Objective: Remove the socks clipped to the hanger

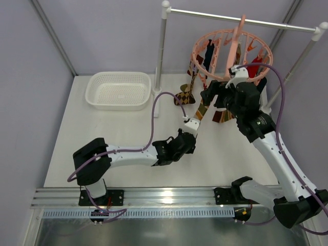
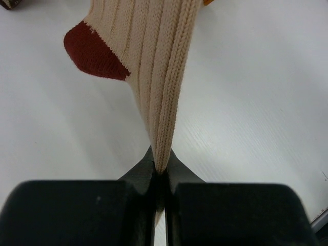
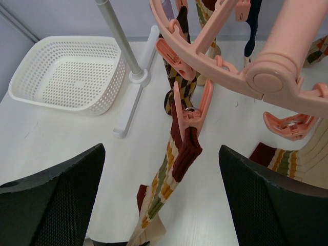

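Observation:
The salmon-pink ring hanger (image 1: 197, 53) hangs from the white rail, with several socks clipped to its pegs. One striped sock (image 3: 174, 164), with a dark red cuff and cream, olive and orange bands, hangs from a pink peg (image 3: 187, 117) and slants down to the left. My left gripper (image 2: 160, 171) is shut on that sock's cream ribbed toe end (image 2: 164, 77), close above the table. In the top view it (image 1: 197, 121) sits low, left of the hanger. My right gripper (image 3: 161, 189) is open, its fingers on either side of the clipped cuff just below the ring (image 3: 287, 72).
A white perforated basket (image 1: 119, 90) sits at the back left. The rail stand's pole (image 3: 120, 41) and foot (image 3: 128, 115) stand between basket and hanger. A brown argyle sock (image 3: 179, 87), a navy sock (image 3: 251, 31) and another striped sock (image 3: 287, 159) also hang there.

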Available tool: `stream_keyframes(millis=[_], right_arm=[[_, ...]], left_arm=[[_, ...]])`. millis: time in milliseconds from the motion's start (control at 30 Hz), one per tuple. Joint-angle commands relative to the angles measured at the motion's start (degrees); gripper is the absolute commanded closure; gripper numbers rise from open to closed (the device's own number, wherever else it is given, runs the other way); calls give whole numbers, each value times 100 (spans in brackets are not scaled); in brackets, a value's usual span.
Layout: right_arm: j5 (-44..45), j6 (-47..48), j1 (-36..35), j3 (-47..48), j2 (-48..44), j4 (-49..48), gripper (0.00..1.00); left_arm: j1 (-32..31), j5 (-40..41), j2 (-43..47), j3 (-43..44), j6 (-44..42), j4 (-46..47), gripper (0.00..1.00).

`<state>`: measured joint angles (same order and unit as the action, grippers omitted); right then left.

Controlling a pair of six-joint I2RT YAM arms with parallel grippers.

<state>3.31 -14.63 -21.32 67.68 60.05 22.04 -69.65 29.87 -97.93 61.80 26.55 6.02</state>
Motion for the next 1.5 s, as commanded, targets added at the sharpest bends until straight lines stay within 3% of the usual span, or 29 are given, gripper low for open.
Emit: stream_keyframes(millis=[0,600,833,1300,1400,1467], right_arm=[[82,136,-39,307,173,-270,9],[653,329,-39,333,771,-1220,8],[785,365,-30,386,1000,-1299,15],[1084,338,-39,254,1044,-1730,54],[1110,365,-39,263,1096,-1738,66],[1128,356,-39,254,1114,-1747,85]], left_arm=[[-66,-16,301,25,-27,-40,100],[-84,-113,503,-63,26,-154,100],[-110,-130,600,-116,17,-163,100],[-128,-200,626,-177,105,-242,100],[-146,-192,626,-186,123,-268,100],[-154,-201,643,-195,123,-277,100]])
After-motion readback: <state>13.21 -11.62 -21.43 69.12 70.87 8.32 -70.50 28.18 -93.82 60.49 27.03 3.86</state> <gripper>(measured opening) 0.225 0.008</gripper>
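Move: From the right hand, the clip holding the striped sock is about 7 cm ahead, 1 cm to the right and level. The clip on the beige sock sits some 7 cm to the right of that clip; the checkered sock's middle hangs roughly 7 cm beyond it, 5 cm left and 12 cm lower. The left hand already holds the striped sock's foot; the clip is around 17 cm ahead of it, 10 cm right and 20 cm up. The right hand reaches forward about 7 cm and pinches the striped sock's clip; the left keeps the sock's foot. ##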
